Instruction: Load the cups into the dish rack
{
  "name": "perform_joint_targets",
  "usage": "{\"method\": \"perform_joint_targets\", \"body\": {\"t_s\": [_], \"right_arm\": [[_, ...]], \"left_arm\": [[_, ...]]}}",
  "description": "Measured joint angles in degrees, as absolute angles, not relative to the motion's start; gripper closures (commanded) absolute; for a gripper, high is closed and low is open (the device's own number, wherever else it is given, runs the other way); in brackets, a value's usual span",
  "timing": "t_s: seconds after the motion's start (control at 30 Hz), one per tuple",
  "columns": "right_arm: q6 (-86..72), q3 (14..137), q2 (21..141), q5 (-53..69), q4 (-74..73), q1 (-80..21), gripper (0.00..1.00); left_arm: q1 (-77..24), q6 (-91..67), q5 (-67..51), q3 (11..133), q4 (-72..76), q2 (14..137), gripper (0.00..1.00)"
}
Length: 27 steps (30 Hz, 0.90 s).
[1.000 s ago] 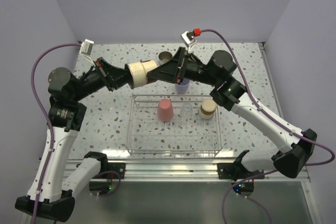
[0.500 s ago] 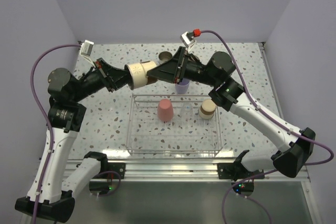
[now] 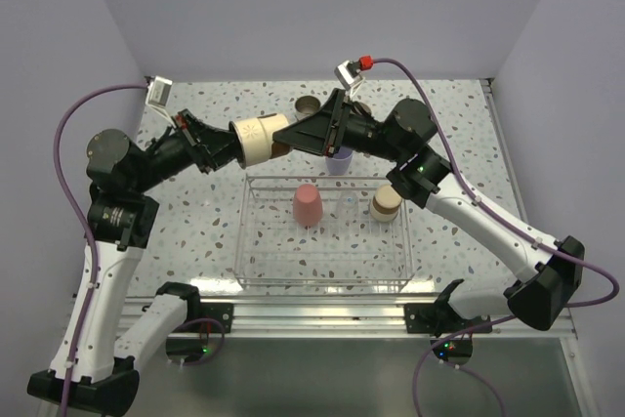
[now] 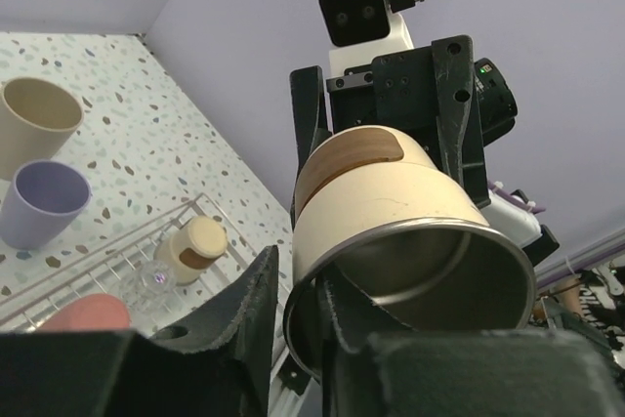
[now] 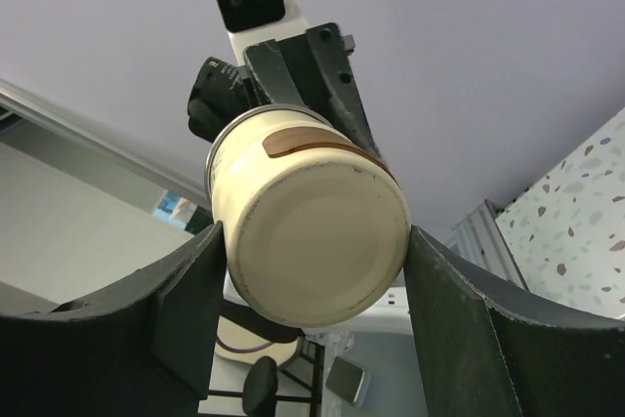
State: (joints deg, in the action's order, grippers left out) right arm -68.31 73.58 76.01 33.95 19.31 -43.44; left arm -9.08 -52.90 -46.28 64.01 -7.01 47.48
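Observation:
A cream steel cup (image 3: 259, 136) with a tan patch hangs on its side in mid-air behind the dish rack (image 3: 327, 280). My left gripper (image 3: 237, 144) pinches its rim, one finger inside and one outside, as the left wrist view shows around the cup (image 4: 376, 202). My right gripper (image 3: 283, 139) has closed on the cup's base (image 5: 312, 236), a finger touching each side. In the rack stand a pink cup (image 3: 307, 204), a clear cup (image 3: 349, 204) and another cream cup (image 3: 385, 204). On the table behind it are a lavender cup (image 3: 338, 160) and a beige cup (image 3: 308, 105).
Both arms meet high over the table's back half, their forearms reaching above the rack's far edge. Purple cables loop from each wrist. A metal rail (image 3: 312, 314) runs along the near edge between the arm bases.
My right gripper's fingers have closed in from wide open onto the cup's base. The left gripper and the cup have drifted slightly left.

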Motion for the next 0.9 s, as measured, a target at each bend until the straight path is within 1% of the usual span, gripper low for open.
{"method": "perform_joint_targets", "body": {"t_s": [0.07,0.1,0.17,0.2,0.37,0.5,0.9], "right_arm": [[-68.7,73.6,76.0,34.0,19.6,-43.4,0.96],[-68.7,73.6,76.0,34.0,19.9,-43.4,0.98],[-68.9,73.6,76.0,34.0,20.6,-43.4,1.0],[-69.0,73.6,76.0,34.0,20.7,-43.4,1.0],[-68.5,73.6,76.0,33.8,20.4,-43.4,1.0],[-66.9,73.6,75.7,33.5,18.6,-43.4,1.0],[-55.7,73.6,71.3,28.2,5.6,-43.0,1.0]], "left_arm": [[-9.1,-52.4,-46.2,64.0,-7.5,47.4,0.61],[-9.1,-52.2,-46.2,64.0,-8.0,47.4,0.46],[-9.1,-51.4,-45.8,63.9,-9.2,47.5,0.35],[-9.1,-51.1,-45.5,63.9,-10.0,47.5,0.26],[-9.1,-49.3,-43.7,63.9,-14.3,47.4,0.11],[-9.1,-47.8,-41.8,63.9,-17.6,47.0,0.09],[-9.1,-43.7,-35.3,65.1,-25.4,45.9,0.08]]}}
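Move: The cream cup is held between both hands in mid-air: its middle sits about 3 cm to the right of the left hand, and some 4 cm left of the right hand, level fore and aft with both. From the right hand, the dish rack's middle is roughly 6 cm to the right and 41 cm below. In it, the red cup stands about 6 cm ahead and 2 cm right of that hand, the clear glass 6 cm ahead and 11 cm right, both some 40 cm down. Open the left gripper wide to let go of the cream cup's rim, sinking about 5 cm and then easing left and a little forward, clear of the cup. Keep the right grip on the cup's base end, holding nearly still while the left opens; then carry the cup down and right some 3 cm towards the rack, with the wrist turning about 10 degrees clockwise. ##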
